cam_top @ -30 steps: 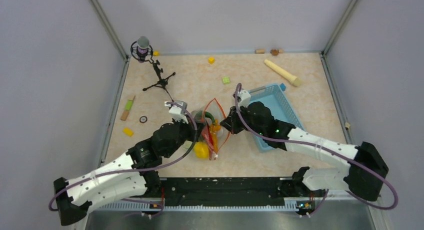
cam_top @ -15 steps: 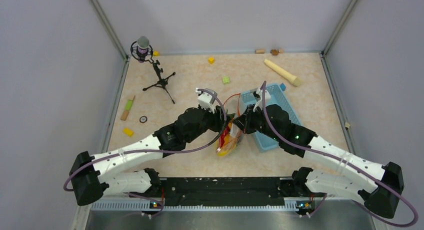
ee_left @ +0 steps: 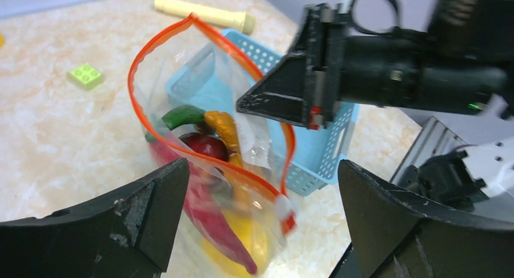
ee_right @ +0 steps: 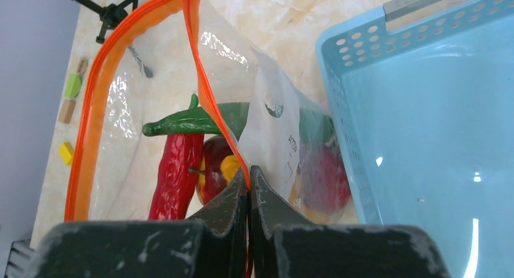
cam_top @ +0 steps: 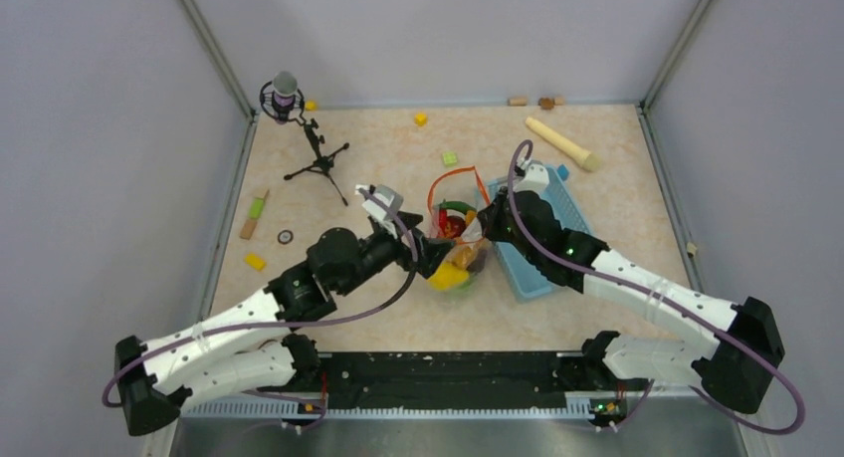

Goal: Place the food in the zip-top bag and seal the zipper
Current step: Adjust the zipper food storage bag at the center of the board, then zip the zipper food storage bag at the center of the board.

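The clear zip-top bag [cam_top: 456, 240] [ee_left: 203, 84] hangs with its mouth gaping. Its orange-red zipper [ee_left: 140, 55] [ee_right: 96, 102] forms a wide loop, and the white slider [ee_left: 282, 203] sits at the near end. Inside lies the food: a red chili [ee_right: 176, 169], a green piece [ee_right: 200, 120], a dark red apple [ee_left: 206, 146], an orange piece [ee_left: 223, 126] and a yellow lemon [ee_left: 245, 244]. My right gripper [ee_right: 248, 172] [cam_top: 485, 221] is shut on the zipper at the bag's right rim. My left gripper [ee_left: 262, 166] [cam_top: 430, 256] stands wide open just left of the bag, holding nothing.
A light-blue mesh basket [cam_top: 525, 283] [ee_right: 424, 139] sits just to the right of the bag under my right arm. A microphone on a tripod [cam_top: 318, 163] stands at the back left. A beige stick [cam_top: 562, 144], a green cube [cam_top: 450, 159], a yellow cube [cam_top: 421, 119] and small pieces [cam_top: 256, 262] lie around.
My left gripper has opened, let go of the bag and drawn back to the left. The bag has moved right and away, held by the right gripper alone, its mouth now round.
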Controlling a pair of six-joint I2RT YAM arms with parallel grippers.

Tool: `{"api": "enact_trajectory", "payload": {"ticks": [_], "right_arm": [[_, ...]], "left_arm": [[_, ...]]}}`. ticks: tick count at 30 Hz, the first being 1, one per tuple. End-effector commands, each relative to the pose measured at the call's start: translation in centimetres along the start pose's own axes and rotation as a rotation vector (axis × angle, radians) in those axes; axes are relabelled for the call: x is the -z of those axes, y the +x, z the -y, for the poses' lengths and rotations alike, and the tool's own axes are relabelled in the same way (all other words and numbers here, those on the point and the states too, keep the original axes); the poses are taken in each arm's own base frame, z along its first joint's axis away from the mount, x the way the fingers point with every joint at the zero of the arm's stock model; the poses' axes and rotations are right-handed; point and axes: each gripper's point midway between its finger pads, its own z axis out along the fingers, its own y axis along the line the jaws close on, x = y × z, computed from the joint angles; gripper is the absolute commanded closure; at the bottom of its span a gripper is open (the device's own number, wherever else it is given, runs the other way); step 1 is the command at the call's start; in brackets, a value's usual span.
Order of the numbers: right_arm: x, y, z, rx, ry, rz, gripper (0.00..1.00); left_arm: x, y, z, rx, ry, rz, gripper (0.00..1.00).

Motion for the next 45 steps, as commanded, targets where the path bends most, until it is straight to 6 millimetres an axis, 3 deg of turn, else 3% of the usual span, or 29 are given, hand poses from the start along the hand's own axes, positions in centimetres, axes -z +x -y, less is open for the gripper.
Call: {"api": "enact_trajectory", "payload": {"ticks": [1, 5, 8, 15, 27, 32, 41, 45], "right_arm": [[-0.7, -3.2, -0.7, -0.056, 0.021, 0.085, 1.00], [-1.1, -2.9, -0.7, -0.044, 0.024, 0.070, 1.00], [-1.0, -2.8, -0.7, -0.044, 0.017, 0.068, 1.00], [-0.9, -2.2, -0.7, -0.034, -0.004, 0.052, 1.00], [-0.6, -1.5, -1.0, -0.030, -0.045, 0.032, 1.00], [-0.4, -1.3, -1.0, -0.026, -0.051, 0.026, 1.00], [0.3, -1.6, -0.5, -0.027, -0.044, 0.041, 1.00], [0.4, -1.5, -0.2, -0.031, -0.038, 0.044, 1.00]], "left_arm": [[2.8, -0.8, 1.9, -0.102, 0.160, 0.049, 0.03], [4.7, 1.9, 3.0, -0.154, 0.293, 0.021, 0.03], [4.7, 4.3, 2.0, -0.152, 0.281, 0.008, 0.03], [4.3, 7.0, 1.4, -0.163, 0.280, -0.059, 0.03], [1.7, 5.5, -0.5, -0.204, 0.142, -0.004, 0.03], [0.4, 5.4, -0.7, -0.225, 0.126, -0.011, 0.12], [0.6, 3.9, -1.3, -0.201, 0.078, 0.065, 0.25], [0.9, 4.6, -1.1, -0.220, 0.116, 0.103, 0.27]]}}
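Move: The slider corner of the zipper bag, the near end of its orange rim, lies about 2 cm ahead of the open left hand, 4 cm right and 6 cm below. From the left hand, the yellow food in the bag is some 2 cm ahead, 2 cm right and 15 cm down; the blue basket about 9 cm ahead, 19 cm right, 17 cm down. From the right hand, which holds the rim, the slider corner is about 4 cm back, 4 cm left and 4 cm lower. The right hand keeps its pinch on the bag's orange rim, almost still, while the open left hand backs off about 5 cm, turning some 15 degrees clockwise. The left hand sinks roughly 9 cm to slider height, then eases forward again towards the slider corner, turning partly back, rising slightly and closing its fingers by about a quarter. ##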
